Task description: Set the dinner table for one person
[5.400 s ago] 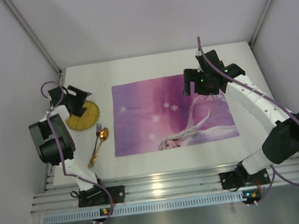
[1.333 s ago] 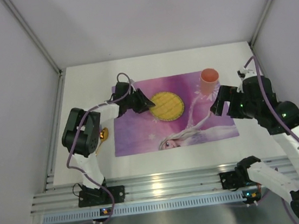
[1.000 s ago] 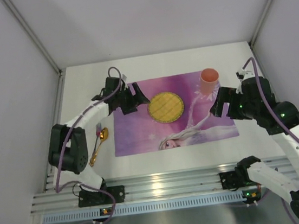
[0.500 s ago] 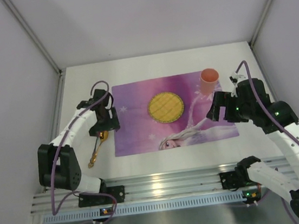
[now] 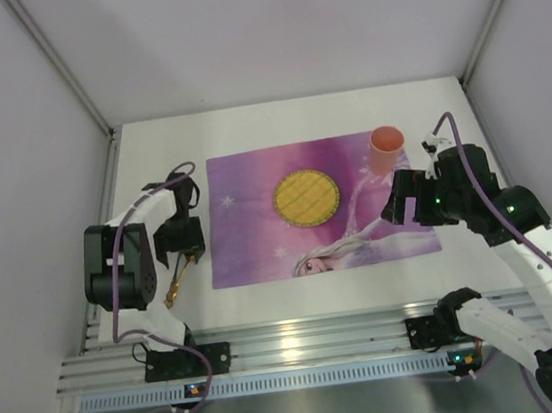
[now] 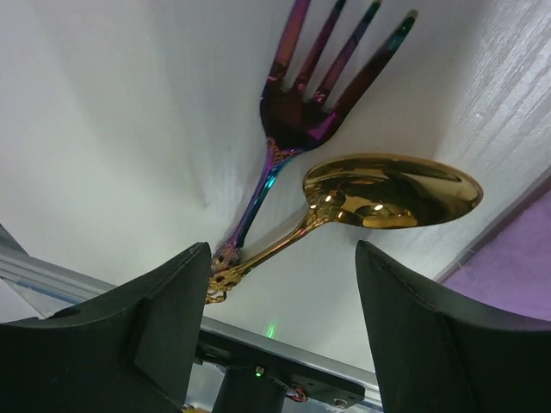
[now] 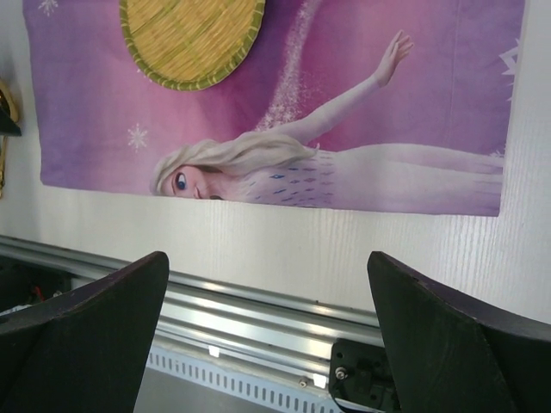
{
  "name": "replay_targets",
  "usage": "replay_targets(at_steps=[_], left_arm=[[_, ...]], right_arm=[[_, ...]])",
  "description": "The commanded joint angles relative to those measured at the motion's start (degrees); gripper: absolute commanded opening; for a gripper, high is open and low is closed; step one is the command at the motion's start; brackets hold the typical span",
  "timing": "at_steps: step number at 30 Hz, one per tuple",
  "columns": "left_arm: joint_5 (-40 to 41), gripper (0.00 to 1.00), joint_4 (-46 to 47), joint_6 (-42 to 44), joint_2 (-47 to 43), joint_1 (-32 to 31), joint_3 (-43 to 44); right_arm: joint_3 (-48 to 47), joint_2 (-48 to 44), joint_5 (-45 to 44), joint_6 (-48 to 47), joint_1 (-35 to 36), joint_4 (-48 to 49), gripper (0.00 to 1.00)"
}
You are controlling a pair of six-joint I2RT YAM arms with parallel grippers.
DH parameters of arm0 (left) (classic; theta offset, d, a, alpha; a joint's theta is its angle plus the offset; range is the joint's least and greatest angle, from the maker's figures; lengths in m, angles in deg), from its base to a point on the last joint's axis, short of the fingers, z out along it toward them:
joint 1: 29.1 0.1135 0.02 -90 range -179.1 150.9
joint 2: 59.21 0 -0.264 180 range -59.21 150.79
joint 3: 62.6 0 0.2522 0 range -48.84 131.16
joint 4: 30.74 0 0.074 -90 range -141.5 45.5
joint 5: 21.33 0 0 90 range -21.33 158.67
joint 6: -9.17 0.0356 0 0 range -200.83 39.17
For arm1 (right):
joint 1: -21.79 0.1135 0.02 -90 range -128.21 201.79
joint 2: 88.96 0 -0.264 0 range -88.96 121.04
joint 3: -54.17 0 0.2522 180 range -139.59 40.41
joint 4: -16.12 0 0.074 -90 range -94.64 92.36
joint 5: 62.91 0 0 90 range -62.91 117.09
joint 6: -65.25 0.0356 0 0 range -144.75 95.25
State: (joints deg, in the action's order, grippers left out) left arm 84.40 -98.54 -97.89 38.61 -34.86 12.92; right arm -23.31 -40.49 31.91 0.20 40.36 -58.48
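A round yellow woven plate (image 5: 306, 195) lies on the purple princess placemat (image 5: 260, 239) on the white dinner table (image 5: 154, 156). A pink cup (image 5: 387, 148) stands at the mat's far right corner. Left of the mat, an iridescent fork (image 6: 301, 120) and a gold spoon (image 6: 392, 191) lie side by side. My left gripper (image 5: 179, 240) hovers over them, open (image 6: 282, 258); their handle ends sit beside its left finger (image 6: 164, 310), ungripped. My right gripper (image 5: 406, 201) hangs open over the mat's near right part (image 7: 265, 267), holding nothing.
The silver aluminium rail (image 5: 313, 343) runs along the table's near edge, with both arm bases on it. Pale grey panels (image 5: 23, 197) wall in the table on the left, back and right. Only the fork's and spoon's handles show below the left gripper from above.
The left arm has left the yellow plate on the placemat and swung left and nearer, now over the fork and spoon, its jaws slightly narrower. The right arm has moved right and nearer, and risen a little.
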Motion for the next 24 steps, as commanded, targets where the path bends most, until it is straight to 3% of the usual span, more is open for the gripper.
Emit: replay_targets(at_steps=[1, 6, 7, 11, 14, 24], left_arm=[[-2.01, 0.73, 0.51, 1.77, 2.19, -0.04, -0.41], [-2.98, 0.53, 3.06, 1.85, 7.45, 0.13, -1.81], [-2.89, 0.42, 3.33, 2.03, 8.43, 0.31, -1.47], [-2.63, 0.13, 3.85, 2.29, 12.30, 1.36, 1.43], [-1.41, 0.00, 3.86, 2.47, 13.88, 1.45, 4.59], [-5.35, 0.00, -0.35, 2.21, 16.18, 1.72, 18.81]], right_arm=[[-0.61, 0.22, -1.56, -1.39, -0.37, 1.16, 1.00], [0.27, 0.84, -2.45, -1.31, -0.37, 1.25, 1.00], [0.53, 1.10, -2.45, -1.22, -0.37, 1.42, 1.00], [0.97, 1.72, -2.88, -1.22, -0.55, 1.60, 1.00], [0.97, 2.51, -3.06, -1.39, -0.64, 1.69, 1.00], [-1.22, 4.97, -3.68, -1.75, -0.90, 2.13, 1.00]])
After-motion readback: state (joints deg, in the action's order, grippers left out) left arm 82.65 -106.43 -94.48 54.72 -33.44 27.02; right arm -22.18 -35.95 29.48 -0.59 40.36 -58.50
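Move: The gold spoon's neck is right under the left hand, about 3 cm below; its middle is some 4 cm back and 2 cm left. The fork lies beside it, its middle about 2 cm back and 3 cm left of the hand, equally low. The woven plate is some 9 cm ahead and 26 cm right, the placemat's middle 6 cm ahead and 29 cm right. From the right hand, the spoon is about 45 cm left, 2 cm ahead and 22 cm below. The left fingers close from wide open to shut, pinching the gold spoon at its neck just behind the bowl, as the hand sinks about 2 cm and eases slightly back. The wrist swings the fingertips some 10 degrees towards the base; then, still low and gripping, the hand carries the spoon about 3 cm forward. The open right hand sinks about 2 cm. ##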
